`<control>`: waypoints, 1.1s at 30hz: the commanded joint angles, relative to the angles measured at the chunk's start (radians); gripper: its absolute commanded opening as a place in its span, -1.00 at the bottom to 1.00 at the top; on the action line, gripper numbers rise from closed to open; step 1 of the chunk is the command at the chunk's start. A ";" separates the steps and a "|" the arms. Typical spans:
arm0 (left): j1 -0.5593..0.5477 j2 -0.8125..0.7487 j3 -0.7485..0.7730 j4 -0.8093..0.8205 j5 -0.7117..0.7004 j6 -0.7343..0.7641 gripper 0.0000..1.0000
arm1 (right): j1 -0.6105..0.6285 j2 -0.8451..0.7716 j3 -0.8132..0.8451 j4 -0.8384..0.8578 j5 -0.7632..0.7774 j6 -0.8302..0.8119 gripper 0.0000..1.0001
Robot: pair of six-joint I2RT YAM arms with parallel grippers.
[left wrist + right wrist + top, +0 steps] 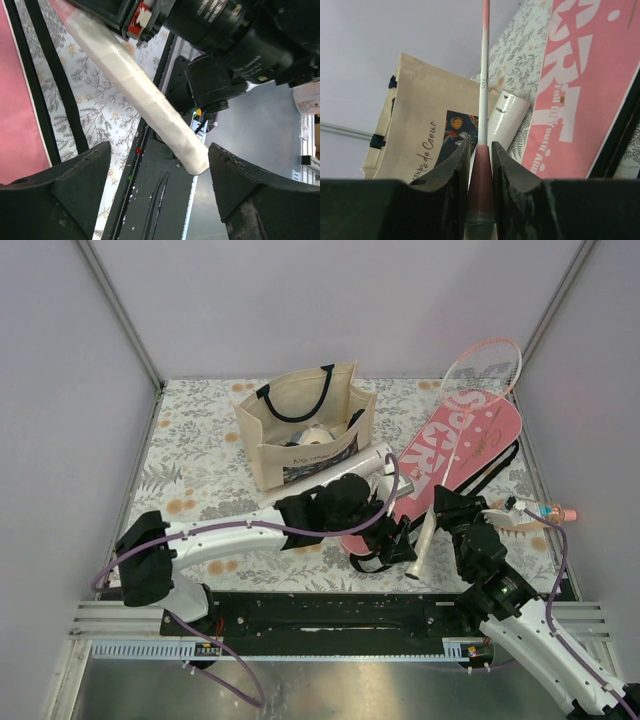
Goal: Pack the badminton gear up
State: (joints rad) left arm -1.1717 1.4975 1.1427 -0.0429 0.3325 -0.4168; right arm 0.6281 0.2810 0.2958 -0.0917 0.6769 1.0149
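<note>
My right gripper (481, 150) is shut on a racket's dark pink cone (481, 187), just above its white handle (421, 545). The thin shaft (484, 75) runs away from the jaws. A pink racket head (483, 368) shows past the far end of the pink SPORT cover (455, 452). My left gripper (159, 192) is open; the handle's end (192, 157) hangs between its fingers (65, 192) without touching them. A long white tube (345, 472) lies between the cover and the bag. The shuttlecock is not visible.
A beige tote bag (300, 430) with black handles stands upright at the back centre. A small clear bottle with a pink cap (545, 510) lies at the right edge. The cover's black strap (55, 75) trails over the floral cloth near the black base rail (330, 610).
</note>
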 commanded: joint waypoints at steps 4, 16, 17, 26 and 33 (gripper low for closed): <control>-0.025 0.116 0.038 0.013 -0.082 0.016 0.62 | -0.005 -0.011 -0.047 0.081 0.082 0.106 -1.00; -0.028 0.188 -0.017 0.118 -0.036 -0.014 0.48 | -0.005 0.047 -0.144 0.141 0.098 0.211 -1.00; -0.028 0.197 -0.023 0.120 -0.032 -0.013 0.44 | -0.005 0.050 -0.145 0.144 0.096 0.205 -1.00; -0.028 0.239 -0.063 0.179 -0.013 -0.024 0.07 | -0.004 0.115 -0.165 0.159 0.046 0.215 -0.99; -0.028 0.250 -0.077 0.187 -0.015 -0.028 -0.41 | -0.005 0.165 -0.181 0.181 0.026 0.217 -0.82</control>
State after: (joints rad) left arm -1.1889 1.7508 1.0809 0.0654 0.3069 -0.4614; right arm 0.6270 0.4294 0.1173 -0.0132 0.7116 1.2140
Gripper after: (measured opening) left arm 0.472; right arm 0.294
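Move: The racket's handle, still held at its upper end by the right gripper, has its butt end about 3 cm to the right of the left hand and 5 cm below. The pink racket bag's middle lies some 25 cm ahead of that hand, 8 cm right and 18 cm below. From the right hand the bag's middle is about 13 cm ahead, 3 cm right and 18 cm below; the white tube is 12 cm ahead, 27 cm left and 16 cm below. Bring the left gripper down about 12 cm and slightly right onto the butt end of the racket handle, tipping its fingers some 10 degrees further down, then close them from wide to about half to pinch the handle. Meanwhile keep the right grip and lower the racket about 9 cm, tipping its head down over the pink bag. ##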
